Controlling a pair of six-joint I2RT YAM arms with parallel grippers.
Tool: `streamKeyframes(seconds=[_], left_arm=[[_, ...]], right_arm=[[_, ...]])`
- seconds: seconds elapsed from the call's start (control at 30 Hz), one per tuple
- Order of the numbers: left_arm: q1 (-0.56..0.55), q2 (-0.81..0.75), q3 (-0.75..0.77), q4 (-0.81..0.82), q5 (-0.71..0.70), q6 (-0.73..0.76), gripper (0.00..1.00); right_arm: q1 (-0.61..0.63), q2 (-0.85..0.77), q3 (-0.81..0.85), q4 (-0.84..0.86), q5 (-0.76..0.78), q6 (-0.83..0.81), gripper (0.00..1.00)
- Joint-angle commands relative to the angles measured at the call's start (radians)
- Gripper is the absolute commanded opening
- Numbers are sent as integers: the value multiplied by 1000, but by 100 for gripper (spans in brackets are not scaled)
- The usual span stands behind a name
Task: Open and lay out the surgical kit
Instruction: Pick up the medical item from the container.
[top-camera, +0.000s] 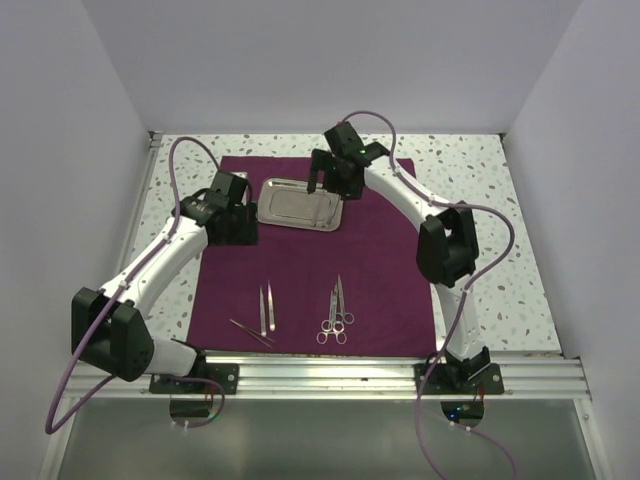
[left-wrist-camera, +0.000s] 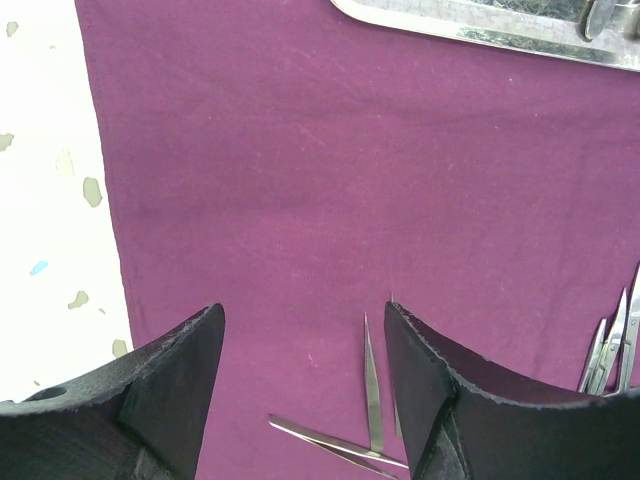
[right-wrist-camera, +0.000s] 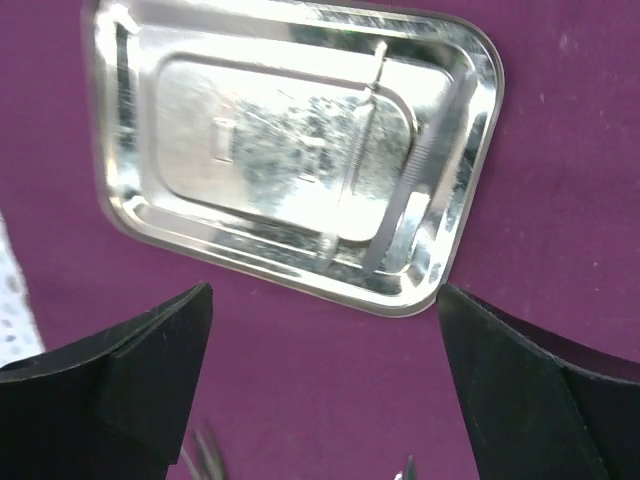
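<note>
The surgical kit's dark purple cloth (top-camera: 310, 270) lies spread flat on the table. A shiny steel tray (top-camera: 298, 204) sits at its far side, with a slim silver instrument (right-wrist-camera: 415, 190) lying in it. Tweezers (top-camera: 266, 310) and a second, slanted pair (top-camera: 250, 332) rest near the front, with scissors and forceps (top-camera: 337, 312) to their right. My left gripper (left-wrist-camera: 303, 310) hovers open over bare cloth left of the tray, the tweezers (left-wrist-camera: 372, 385) showing below it. Above the tray's near edge (right-wrist-camera: 300, 270), my right gripper (right-wrist-camera: 325, 290) stands wide open with nothing in it.
Speckled white tabletop (top-camera: 500, 230) borders the cloth on both sides. White walls close in the left, right and back. An aluminium rail (top-camera: 350, 375) carrying the arm bases runs along the near edge.
</note>
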Motion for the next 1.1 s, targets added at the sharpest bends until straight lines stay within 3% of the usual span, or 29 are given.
streamKeyframes(seconds=[0.0,0.27,0.67,1.07], left_arm=[[9,2,32,12,6,3,68],[9,-19,5,13,4,3,68],[9,-38,-26,12,-3,14,68],[10,0,-29,21,-20,78,69]], right_arm=[[6,-37,33,15,-28,-9,98],[4,36,47,8,-14,-9,95],[6,248,273,-8,63,-32,74],[7,428,472,32,143,-3,67]])
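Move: The thin instrument in the tray lies about 4 cm ahead of the right hand, 1 cm to its left and some 9 cm below. A broader instrument lies beside it, 4 cm ahead of the hand and 1 cm to its right; the tray's middle is 5 cm ahead and 6 cm left. From the left hand, the thin instrument is roughly 19 cm ahead, 19 cm right and 12 cm below. The right hand sinks about 7 cm, then reaches 7 cm forward over the thin instrument, partly closing its wide-open fingers. ##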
